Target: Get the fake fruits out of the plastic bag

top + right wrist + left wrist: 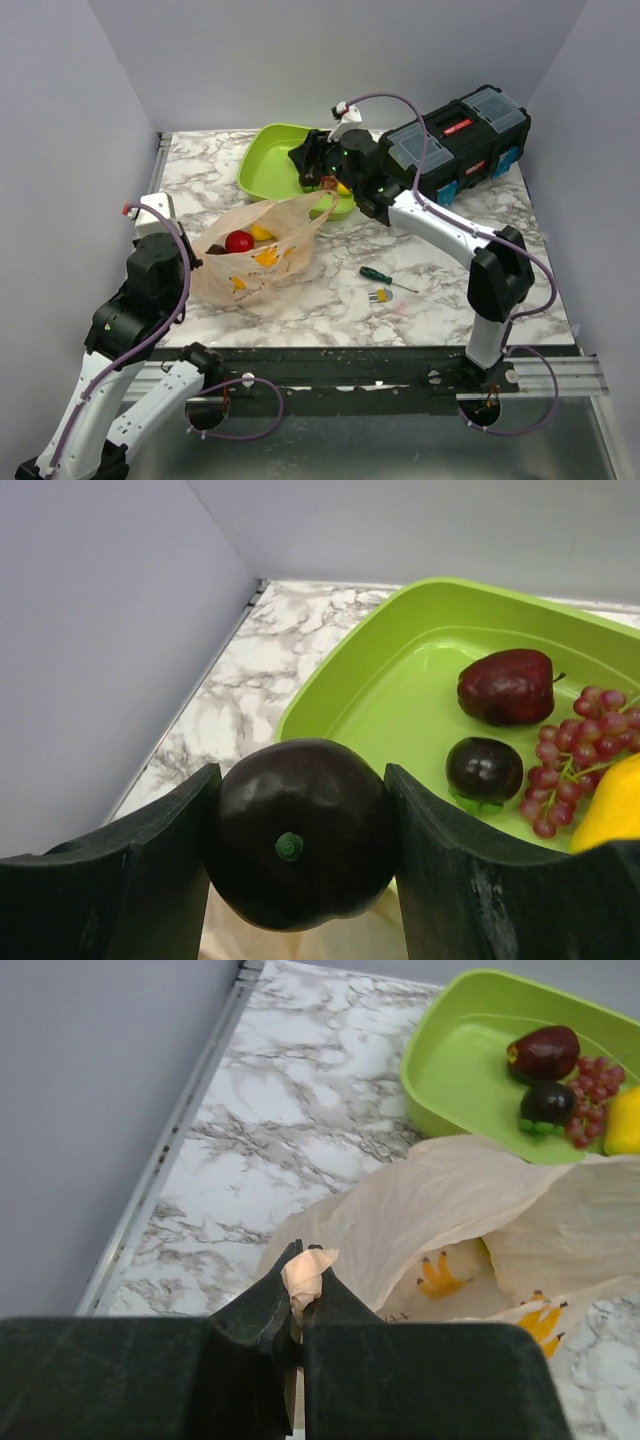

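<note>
The pale-orange plastic bag (268,258) lies open left of centre, with a red fruit (238,241) and a yellow one (261,233) showing inside. My left gripper (308,1256) is shut on a bunched fold of the bag's edge (305,1275). My right gripper (300,780) holds a dark purple fruit (298,848) between its fingers, above the near left corner of the lime-green tray (400,670). In the tray lie a dark red fruit (507,686), a small dark purple one (484,769), a grape bunch (575,750) and a yellow fruit (615,805).
A black toolbox (460,140) stands at the back right, behind my right arm. A green-handled screwdriver (385,277) and a small yellow-and-blue part (381,296) lie right of the bag. Grey walls close in the left, back and right sides.
</note>
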Available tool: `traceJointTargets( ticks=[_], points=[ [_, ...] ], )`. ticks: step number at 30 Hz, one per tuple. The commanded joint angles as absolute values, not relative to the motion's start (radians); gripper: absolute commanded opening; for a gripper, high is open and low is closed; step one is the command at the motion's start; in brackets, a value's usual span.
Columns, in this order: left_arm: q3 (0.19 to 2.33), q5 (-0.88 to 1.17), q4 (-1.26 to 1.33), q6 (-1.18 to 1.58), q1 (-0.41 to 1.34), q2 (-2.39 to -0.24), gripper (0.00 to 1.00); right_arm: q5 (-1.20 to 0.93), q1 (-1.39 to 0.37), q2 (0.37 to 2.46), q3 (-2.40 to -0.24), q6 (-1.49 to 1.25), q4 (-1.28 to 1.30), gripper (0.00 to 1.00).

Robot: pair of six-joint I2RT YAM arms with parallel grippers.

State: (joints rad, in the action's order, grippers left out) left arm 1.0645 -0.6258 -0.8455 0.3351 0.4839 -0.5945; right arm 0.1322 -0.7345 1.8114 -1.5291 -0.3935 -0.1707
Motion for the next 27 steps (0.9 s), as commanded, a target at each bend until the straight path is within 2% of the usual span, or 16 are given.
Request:
traceJointTargets(
  ticks=[1,4,10,20,23,27],
  points=[
    [1.046,-0.823,-0.777,0.273,0.476,-0.568,0.00,0.062,-0.680,1.932,-1.648,-0.447,-0.119,0.01],
    [1.028,-0.852,-0.776,0.263,0.475,-0.540,0.00,0.077,-0.662,2.035,-1.750,-0.432,-0.092,0.01],
    [0.970,-0.731,-0.767,0.257,0.474,-0.482,0.00,0.112,-0.653,2.264,-1.984,-0.354,-0.030,0.01],
    [1.021,-0.154,-0.919,0.323,0.474,-0.460,0.00,-0.034,-0.653,2.514,-2.223,-0.352,-0.005,0.01],
    [1.004,0.020,-0.965,0.345,0.473,-0.461,0.00,-0.026,-0.653,2.547,-2.236,-0.371,-0.002,0.19],
    [0.961,0.241,-0.991,0.314,0.475,-0.489,0.00,-0.026,-0.653,2.567,-2.241,-0.380,0.028,0.31]
  ],
)
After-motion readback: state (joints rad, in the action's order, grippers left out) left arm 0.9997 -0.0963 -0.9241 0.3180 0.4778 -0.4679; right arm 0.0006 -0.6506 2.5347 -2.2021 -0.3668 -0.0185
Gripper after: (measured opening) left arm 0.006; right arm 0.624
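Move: The green tray I am taking the held dark fruit to has its middle about 11 cm ahead of my right hand, 2 cm to its left and 22 cm below. In it, the red fruit lies roughly 15 cm ahead and 1 cm left of that hand, the black fruit 8 cm straight ahead, and the grapes 11 cm ahead and 6 cm right. From my left hand the tray is some 35 cm ahead and 25 cm right; the bag's middle is about 12 cm ahead and 10 cm right. Still gripping the dark fruit, my right hand reaches forward about 12 cm, then sinks steeply, some 17 cm in all, while easing left into the empty left part of the tray beside the red and black fruits; my fingers stay as they are. My left hand keeps its pinch on the bag's edge, drifts a little left, then swings it right and slightly back and down, turning nearly 30 degrees clockwise. ##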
